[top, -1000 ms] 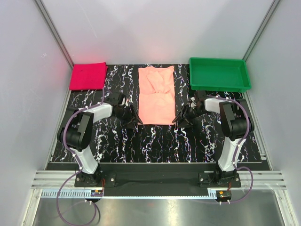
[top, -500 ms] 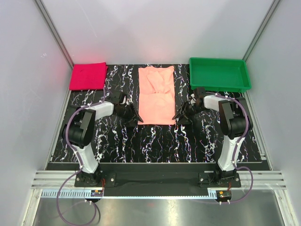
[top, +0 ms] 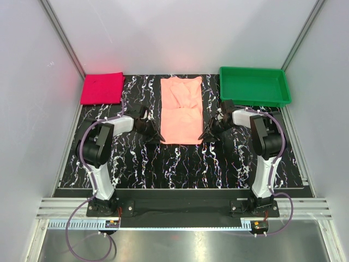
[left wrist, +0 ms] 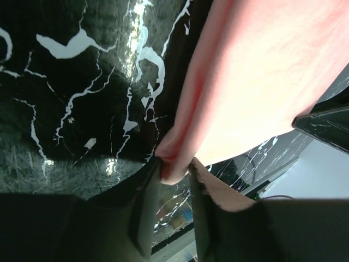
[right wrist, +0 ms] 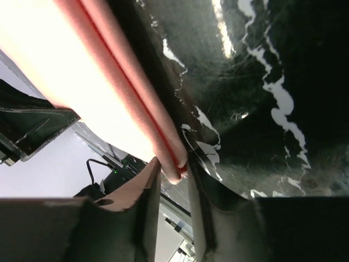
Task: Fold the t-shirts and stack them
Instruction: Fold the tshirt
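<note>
A salmon-pink t-shirt (top: 181,109) lies folded into a long strip in the middle of the table. The magenta t-shirt (top: 102,88) lies folded at the back left. My left gripper (top: 158,135) is at the pink shirt's near left corner. In the left wrist view, that gripper (left wrist: 174,165) is shut on the corner of the pink shirt (left wrist: 262,76). My right gripper (top: 205,134) is at the near right corner. In the right wrist view, that gripper (right wrist: 173,164) pinches the layered edge of the shirt (right wrist: 109,71).
A green plastic tray (top: 253,86) stands at the back right, just behind my right arm. The black marbled tabletop (top: 180,164) has white walls on three sides.
Both grippers have moved slightly back at the pink shirt's near corners. Their jaws have narrowed around the cloth.
</note>
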Motion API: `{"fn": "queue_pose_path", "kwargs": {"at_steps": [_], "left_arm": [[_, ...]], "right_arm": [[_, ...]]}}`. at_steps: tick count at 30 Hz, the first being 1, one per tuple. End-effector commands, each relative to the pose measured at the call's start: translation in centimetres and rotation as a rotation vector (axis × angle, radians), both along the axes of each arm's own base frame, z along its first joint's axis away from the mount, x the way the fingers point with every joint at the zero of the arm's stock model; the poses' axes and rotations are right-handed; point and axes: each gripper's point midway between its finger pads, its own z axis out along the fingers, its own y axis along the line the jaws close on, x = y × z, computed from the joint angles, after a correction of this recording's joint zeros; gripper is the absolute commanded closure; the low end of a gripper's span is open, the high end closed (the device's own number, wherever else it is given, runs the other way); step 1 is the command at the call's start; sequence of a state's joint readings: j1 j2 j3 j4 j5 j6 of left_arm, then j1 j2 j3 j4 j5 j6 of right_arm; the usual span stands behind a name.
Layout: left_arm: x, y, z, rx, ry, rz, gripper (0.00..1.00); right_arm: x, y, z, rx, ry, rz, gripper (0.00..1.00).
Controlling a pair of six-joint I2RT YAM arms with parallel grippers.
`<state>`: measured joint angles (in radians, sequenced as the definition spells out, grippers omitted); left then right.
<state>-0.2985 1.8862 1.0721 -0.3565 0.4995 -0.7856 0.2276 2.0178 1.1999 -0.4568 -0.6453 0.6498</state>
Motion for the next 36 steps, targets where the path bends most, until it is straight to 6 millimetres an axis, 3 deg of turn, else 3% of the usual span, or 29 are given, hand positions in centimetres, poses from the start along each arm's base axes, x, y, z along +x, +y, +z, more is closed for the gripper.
{"fn": "queue_pose_path", "kwargs": {"at_steps": [1,3,4,5,6,11,14,18,21,22,28,29,32,36], "left_arm": [[-0.7,2.2,-4.1,0.145,0.034,-0.007,0.75],[-0.8,2.3,-4.1,0.153,0.035,-0.026,0.89],[-0.9,2.4,-4.2,0.159,0.038,-0.031,0.95],[-1.1,2.6,-4.2,0.166,0.039,-0.041,1.00],[-1.2,2.7,-4.3,0.175,0.041,-0.046,1.00],[-3.1,3.2,-3.9,0.192,0.031,-0.071,1.00],[-5.3,3.0,-3.2,0.207,0.016,-0.100,1.00],[-10.4,1.8,-2.1,0.212,-0.016,-0.163,1.00],[-12.8,0.9,-0.8,0.203,-0.053,-0.172,1.00],[-15.0,0.7,-1.3,0.209,-0.032,-0.190,1.00],[-20.9,1.1,-0.2,0.209,-0.060,-0.213,1.00],[-21.3,1.0,0.2,0.202,-0.073,-0.214,1.00],[-23.0,0.8,1.5,0.166,-0.102,-0.218,1.00],[-24.3,0.0,2.8,0.112,-0.116,-0.226,1.00]], "right_arm": [[0.0,-1.5,-4.2,-0.158,-0.010,0.014,0.68],[0.0,-1.5,-4.2,-0.160,-0.011,0.018,0.79],[0.0,-1.6,-4.2,-0.162,-0.012,0.020,0.91],[0.0,-1.6,-4.3,-0.162,-0.012,0.023,0.96],[-0.2,-1.5,-4.3,-0.159,-0.008,0.029,1.00],[-1.9,-1.3,-3.4,-0.164,-0.024,0.072,1.00],[-4.4,-0.7,-2.7,-0.169,-0.031,0.124,1.00],[-8.8,-0.4,-1.8,-0.175,-0.031,0.163,1.00],[-11.7,-0.6,-1.2,-0.162,-0.026,0.155,1.00],[-12.4,-0.6,-1.0,-0.158,-0.024,0.151,1.00],[-18.9,-0.9,0.0,-0.151,-0.012,0.156,1.00],[-20.6,-1.0,-0.4,-0.162,0.015,0.160,1.00],[-22.9,-1.0,0.2,-0.145,0.009,0.155,1.00],[-24.7,-0.4,1.8,-0.105,-0.002,0.142,1.00]]}}
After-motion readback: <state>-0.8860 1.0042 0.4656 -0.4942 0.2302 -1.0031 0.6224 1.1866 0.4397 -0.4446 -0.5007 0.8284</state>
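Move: Each hand has its fingers around a near corner of the folded t-shirt, practically at the fingertips: left corner for the left hand, right corner for the right. The table's near edge lies about 23 cm back from both hands. From the right hand the green bin is some 30 cm ahead and 28 cm right; from the left hand the red cloth is about 29 cm ahead and 31 cm left. Both hands pinch shut on the near corners, drag the t-shirt back about 24 cm, then rise slightly. ##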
